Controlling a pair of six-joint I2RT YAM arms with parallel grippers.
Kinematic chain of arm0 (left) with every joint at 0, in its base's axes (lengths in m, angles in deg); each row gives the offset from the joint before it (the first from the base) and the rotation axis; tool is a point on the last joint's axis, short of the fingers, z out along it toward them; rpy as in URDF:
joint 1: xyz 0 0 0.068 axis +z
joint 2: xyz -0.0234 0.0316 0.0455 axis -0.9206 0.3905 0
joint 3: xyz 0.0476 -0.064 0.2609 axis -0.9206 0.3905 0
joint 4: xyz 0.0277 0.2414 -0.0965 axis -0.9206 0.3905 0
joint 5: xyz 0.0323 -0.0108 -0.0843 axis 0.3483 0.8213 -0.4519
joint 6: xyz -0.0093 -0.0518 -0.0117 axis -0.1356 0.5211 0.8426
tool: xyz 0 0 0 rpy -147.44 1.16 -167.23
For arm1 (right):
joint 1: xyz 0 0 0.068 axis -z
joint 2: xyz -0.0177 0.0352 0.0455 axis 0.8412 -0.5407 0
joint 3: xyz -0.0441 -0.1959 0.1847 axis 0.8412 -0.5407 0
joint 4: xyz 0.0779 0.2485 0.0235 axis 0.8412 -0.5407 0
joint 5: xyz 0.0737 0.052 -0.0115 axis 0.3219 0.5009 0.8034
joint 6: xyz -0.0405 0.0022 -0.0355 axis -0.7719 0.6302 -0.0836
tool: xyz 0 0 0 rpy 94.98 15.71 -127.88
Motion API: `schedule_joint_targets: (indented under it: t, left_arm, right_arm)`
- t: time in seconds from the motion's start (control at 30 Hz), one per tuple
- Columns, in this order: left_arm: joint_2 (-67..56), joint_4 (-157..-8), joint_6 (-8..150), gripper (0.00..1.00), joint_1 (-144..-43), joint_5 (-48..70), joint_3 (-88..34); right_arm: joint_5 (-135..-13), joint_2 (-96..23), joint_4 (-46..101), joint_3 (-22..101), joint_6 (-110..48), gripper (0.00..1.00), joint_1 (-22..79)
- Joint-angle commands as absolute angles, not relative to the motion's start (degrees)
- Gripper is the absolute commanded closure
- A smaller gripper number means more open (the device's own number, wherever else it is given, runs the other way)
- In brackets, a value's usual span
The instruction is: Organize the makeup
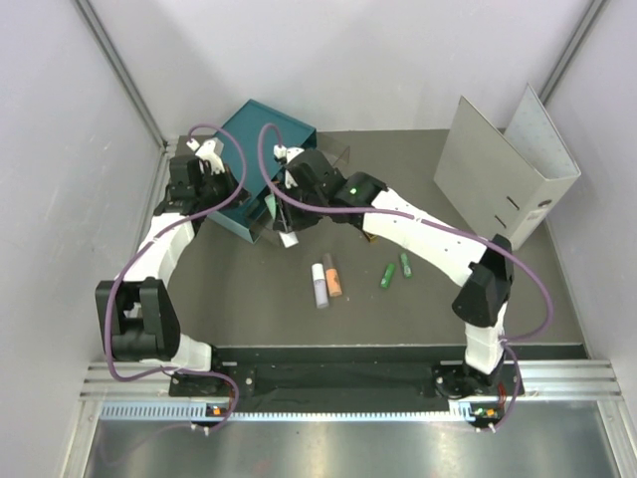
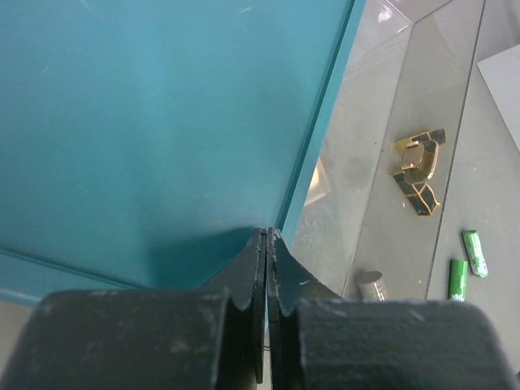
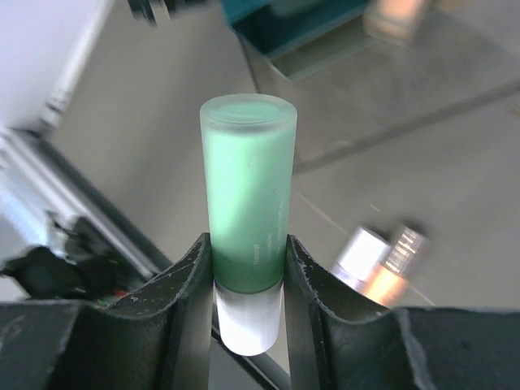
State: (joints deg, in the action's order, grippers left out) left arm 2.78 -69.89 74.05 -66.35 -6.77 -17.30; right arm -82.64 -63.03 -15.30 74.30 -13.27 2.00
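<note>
My right gripper (image 3: 248, 248) is shut on a pale green tube (image 3: 248, 203) with a white base, which stands upright between the jaws. In the top view this gripper (image 1: 289, 227) hovers at the front of the teal drawer box (image 1: 264, 134). On the table lie a white tube (image 1: 319, 284), a peach-orange tube (image 1: 332, 276) and two bright green tubes (image 1: 386, 276) (image 1: 405, 265). A black-and-gold case (image 2: 418, 171) shows on the table beyond the clear drawer (image 2: 357, 162). My left gripper (image 2: 267, 236) is shut on nothing, its tips against the teal box's side (image 2: 162, 122).
A large grey binder (image 1: 503, 164) stands open at the back right. The teal box sits at the back left, close to the wall rail (image 1: 129, 80). The two arm bases stand on the black strip (image 1: 338, 378) at the near edge.
</note>
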Motion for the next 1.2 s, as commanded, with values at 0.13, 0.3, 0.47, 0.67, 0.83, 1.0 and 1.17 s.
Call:
schedule_joint_targets:
  t: [0.13,0.3,0.47,0.67,0.83,1.0,1.17]
  left_arm:
    - [2.4,-60.5,73.4,1.0,-66.8,-7.4,-13.7]
    - [1.7,-61.1,74.2,1.0,-66.8,-7.6,-13.1]
    - [1.1,-60.9,74.3,1.0,-66.9,-7.3,-12.8]
    - [0.4,-60.6,74.2,1.0,-66.8,-6.9,-12.4]
    - [0.1,-60.6,74.1,1.0,-66.8,-6.6,-12.3]
    - [-0.3,-60.1,73.8,1.0,-66.8,-6.2,-12.7]
    - [-0.6,-60.0,73.6,1.0,-66.8,-6.2,-12.3]
  right_arm:
    - [-66.2,-65.6,6.6,71.3,4.4,1.0,11.4]
    - [-62.9,-68.5,14.7,70.5,10.6,1.0,15.5]
    - [-62.5,-71.8,17.4,70.8,15.7,1.0,17.4]
    - [-63.6,-75.3,19.3,70.0,19.7,0.98,18.9]
    - [-66.2,-77.1,19.9,69.1,23.4,0.97,20.1]
    - [-71.1,-76.8,17.0,69.9,24.0,0.87,21.6]
    - [-71.5,-80.0,13.6,75.6,23.6,0.69,23.0]
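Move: The right hand holds the green tube. Its goal, the free stretch of the organizer's open drawer, lies about 18 cm ahead, 2 cm to the right and some 16 cm lower. The bottle already in the drawer is roughly 14 cm ahead, 3 cm left. On the table, 23 cm below, the lavender tube is 5 cm back, 6 right, and the orange tube 3 back, 9 right. From the left hand that free stretch is about 5 cm ahead, 12 right, 10 below. Keeping the green tube pinched, the right hand swings forward about 17 cm to the open drawer's free stretch, travelling nearly level at first, then sinking some 6 cm towards it. On the way its wrist twists roughly 50 degrees about the line of the fingers, clockwise, and the grip never loosens. ##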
